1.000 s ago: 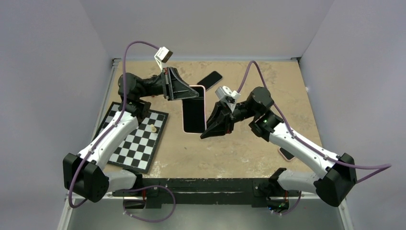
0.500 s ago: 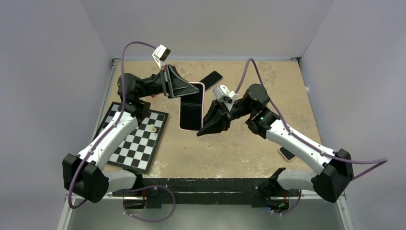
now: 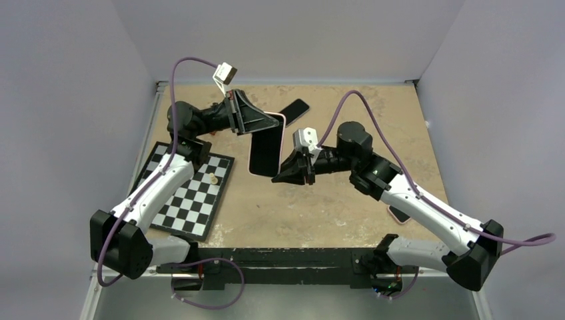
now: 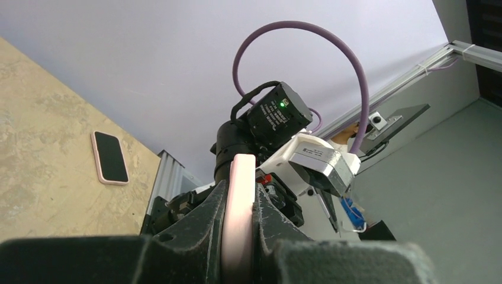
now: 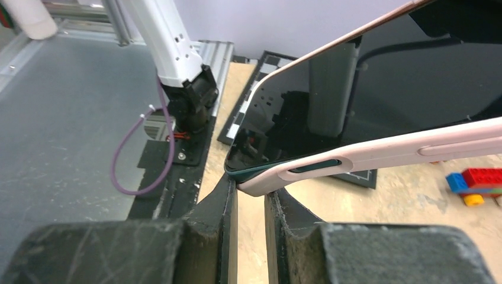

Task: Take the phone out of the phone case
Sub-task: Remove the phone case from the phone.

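The phone [image 3: 266,147], dark screen up, sits in a pink phone case [image 3: 282,124] and hangs tilted above the table's middle. My left gripper [image 3: 266,124] is shut on the case's far end; in the left wrist view the pink case edge [image 4: 240,195] is squeezed between both fingers of the left gripper [image 4: 238,236]. My right gripper [image 3: 276,179] reaches in from the right to the near corner. In the right wrist view the right gripper [image 5: 251,189] has that corner of the case [image 5: 385,151] pinched at its tips, where the phone's [image 5: 385,89] dark teal edge shows slightly proud of the pink rim.
A chessboard [image 3: 190,193] with one small pale piece [image 3: 212,179] lies at the left. A bare black phone [image 3: 293,109] lies at the back. Another pink-cased phone [image 3: 398,213] lies near the right arm. Toy bricks [image 5: 473,183] sit on the table.
The held phone has shifted slightly toward the back and tilted more. My right gripper has followed toward the back and swung nearly level, staying at the phone's near corner.
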`<state>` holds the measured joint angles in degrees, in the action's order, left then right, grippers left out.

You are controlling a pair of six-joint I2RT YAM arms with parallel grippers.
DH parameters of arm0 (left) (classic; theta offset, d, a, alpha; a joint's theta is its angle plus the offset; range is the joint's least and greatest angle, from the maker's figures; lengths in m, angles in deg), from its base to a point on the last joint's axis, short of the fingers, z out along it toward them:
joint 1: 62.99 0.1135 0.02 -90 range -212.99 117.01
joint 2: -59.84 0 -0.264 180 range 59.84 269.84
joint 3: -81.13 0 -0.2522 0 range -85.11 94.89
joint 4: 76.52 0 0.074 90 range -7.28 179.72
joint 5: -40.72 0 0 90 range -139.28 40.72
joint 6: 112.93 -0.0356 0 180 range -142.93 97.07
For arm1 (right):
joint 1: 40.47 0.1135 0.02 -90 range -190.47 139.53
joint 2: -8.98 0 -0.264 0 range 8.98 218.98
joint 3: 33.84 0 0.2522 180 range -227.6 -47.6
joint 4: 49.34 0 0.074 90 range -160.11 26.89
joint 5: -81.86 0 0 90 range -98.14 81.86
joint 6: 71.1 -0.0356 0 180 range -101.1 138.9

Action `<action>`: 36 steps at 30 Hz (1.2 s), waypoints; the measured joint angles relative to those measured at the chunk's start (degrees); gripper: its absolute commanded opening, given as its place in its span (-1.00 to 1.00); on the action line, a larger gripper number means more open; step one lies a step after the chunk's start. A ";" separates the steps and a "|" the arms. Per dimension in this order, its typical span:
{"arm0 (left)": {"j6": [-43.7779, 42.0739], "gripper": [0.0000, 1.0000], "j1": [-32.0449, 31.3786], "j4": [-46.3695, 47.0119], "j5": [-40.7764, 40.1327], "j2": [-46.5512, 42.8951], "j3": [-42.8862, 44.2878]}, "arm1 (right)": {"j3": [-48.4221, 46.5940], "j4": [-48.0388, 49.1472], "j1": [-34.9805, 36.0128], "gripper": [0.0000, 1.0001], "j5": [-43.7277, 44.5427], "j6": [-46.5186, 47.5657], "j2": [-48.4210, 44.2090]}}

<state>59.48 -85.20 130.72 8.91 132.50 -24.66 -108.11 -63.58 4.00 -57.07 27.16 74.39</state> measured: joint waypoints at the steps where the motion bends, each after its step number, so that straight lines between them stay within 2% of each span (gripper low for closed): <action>1: -0.15 -1.00 0.00 -0.09 0.02 0.09 -0.04 | -0.09 -0.85 0.28 -1.00 1.11 0.85 -0.22; 10: -2.64 -1.00 -0.74 -1.66 1.25 0.09 -0.37 | -1.62 -8.68 4.76 -1.00 13.62 9.64 -0.02; 14: -2.38 -1.00 -0.85 0.37 0.57 -0.15 -1.51 | -1.88 -9.49 5.20 -0.98 15.23 9.55 0.15; 15: -2.16 -1.00 -0.85 1.20 0.02 -0.33 -1.97 | -1.95 -9.51 5.20 -0.84 15.32 8.94 0.33; 19: -2.34 -1.00 -0.85 4.61 -5.01 -2.45 -5.42 | -1.20 -8.44 5.18 0.04 16.48 3.67 -0.02; 21: -2.12 -1.00 -0.83 5.33 -9.60 -4.02 -7.98 | 0.61 -5.64 4.74 0.37 18.08 0.42 -1.64; 23: -0.42 -1.00 -1.20 6.99 -16.24 -5.40 -11.50 | 3.82 -1.51 3.48 0.52 20.52 -3.85 -4.68; 28: 2.29 -1.00 -2.91 10.97 -27.06 -4.35 -14.27 | 12.87 11.15 1.62 0.53 26.14 -13.90 -10.45; 36: 2.45 -1.00 -4.83 18.86 -37.18 -0.96 -14.40 | 21.79 33.59 1.49 0.53 29.73 -30.25 -7.61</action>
<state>61.93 -90.03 149.58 -28.27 131.54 -39.06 -86.32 -29.98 5.48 -27.34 -3.09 66.78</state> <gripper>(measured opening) 0.182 0.764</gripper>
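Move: The phone in its pink case hangs between the hands. The left gripper keeps its far edge, with the phone's middle about 4 cm back, 2 cm to the left and 5 cm below. The right gripper still pinches the near right corner, with that middle some 4 cm ahead, 2 cm to the left and 5 cm above. On the table, roughly 40 cm below the left hand, a loose black phone lies some 35 cm ahead and 5 cm right, and the chessboard about 35 cm left and 5 cm ahead. Work the pinched case corner about 2.5 cm down and slightly forward with the right gripper, then open its fingers wide to let go, drawing it up, forward and to the right with its fingertips tipping up. Keep the left grip on the phone; once the right begins to open, carry the left about 6 cm forward, swinging it some 25 degrees counter-clockwise, fingertips tilting up. ##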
